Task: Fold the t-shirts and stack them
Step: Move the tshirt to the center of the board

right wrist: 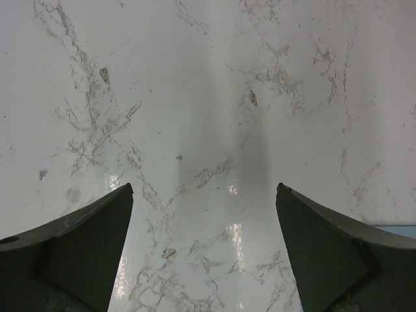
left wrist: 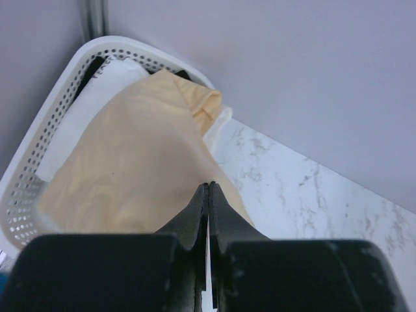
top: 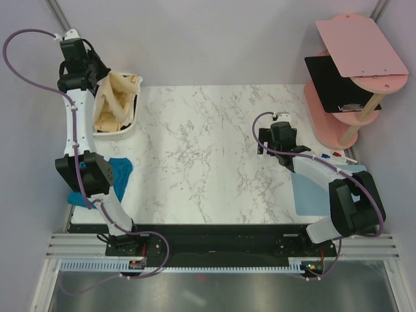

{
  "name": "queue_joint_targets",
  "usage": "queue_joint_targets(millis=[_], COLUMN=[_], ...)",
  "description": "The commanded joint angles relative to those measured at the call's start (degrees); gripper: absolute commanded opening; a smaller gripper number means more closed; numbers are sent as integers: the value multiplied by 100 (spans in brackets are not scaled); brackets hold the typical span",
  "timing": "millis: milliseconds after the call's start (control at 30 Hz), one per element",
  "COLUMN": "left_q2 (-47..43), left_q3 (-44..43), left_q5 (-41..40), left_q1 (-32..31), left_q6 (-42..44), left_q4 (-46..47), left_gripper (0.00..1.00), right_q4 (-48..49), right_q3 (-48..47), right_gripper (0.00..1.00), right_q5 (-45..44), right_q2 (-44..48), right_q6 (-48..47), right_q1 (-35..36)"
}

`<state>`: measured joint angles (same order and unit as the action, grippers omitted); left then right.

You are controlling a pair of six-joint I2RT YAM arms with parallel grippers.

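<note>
A pale yellow-cream t-shirt [left wrist: 136, 162] lies bunched in the white slotted basket [left wrist: 40, 140] at the table's far left corner, and in the top view this cream t-shirt [top: 117, 97] rises out of the basket [top: 127, 129]. My left gripper [left wrist: 209, 185] is shut, its tips pinching the cream cloth. Under the cream one, a white t-shirt [left wrist: 97, 88] shows in the basket. A teal blue t-shirt [top: 121, 170] lies crumpled at the table's left edge, partly under the left arm. My right gripper [right wrist: 205, 188] hangs open over bare marble at the right [top: 278, 136], nothing between its fingers.
A flat light-blue mat [top: 309, 194] lies at the table's right edge under the right arm. A pink tiered stand [top: 354, 62] holding a black board is at the far right. Grey walls close the back and sides.
</note>
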<state>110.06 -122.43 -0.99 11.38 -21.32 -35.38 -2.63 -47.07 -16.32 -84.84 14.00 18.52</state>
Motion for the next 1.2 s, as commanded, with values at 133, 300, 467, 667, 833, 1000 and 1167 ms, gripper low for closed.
queue_joint_targets(millis=[133, 300, 467, 667, 833, 1000, 1167], left_q2=[-740, -846, -898, -1487, -2039, -2331, -2646], left_q3=[-385, -931, -1117, 367, 2567, 4848, 6205], left_q5=[1548, 1707, 1840, 935, 232, 389, 320], left_q1=[-1519, -3164, -3748, -3722, -3485, -2617, -1999], left_q6=[110, -56, -600, -838, -1383, -2428, -2580], left_q4=[286, 259, 329, 496, 672, 910, 901], left_gripper=[2, 2, 2, 2, 2, 2, 99], right_q4=[-105, -316, -545, -589, -642, -659, -686], right_q3=[22, -22, -57, 40, 5, 5, 5], right_gripper=[98, 98, 98, 98, 98, 98, 98], right_q5=[-344, -978, -1259, -1304, -1199, -971, -602], right_q2=[406, 573, 837, 1092, 961, 776, 679], right_q6=[112, 270, 314, 358, 323, 235, 243], right_q1=[11, 11, 2, -7, -7, 2, 2])
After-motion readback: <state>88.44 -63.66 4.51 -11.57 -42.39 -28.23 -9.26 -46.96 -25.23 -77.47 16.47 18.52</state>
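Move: The left hand holds the yellow t-shirt high above the basket; the board's centre lies about 43 cm to its right, 19 cm back and 34 cm below. The basket's middle is some 28 cm below, 2 cm back and 3 cm left; the teal cloth lies 30 cm back, 1 cm left and 33 cm down. From the right hand the board's centre is roughly 25 cm left, 3 cm back, 8 cm below. Left hand sweeps its t-shirt 40 cm right and backwards, then returns halfway left, sinking 35 cm and opening. ##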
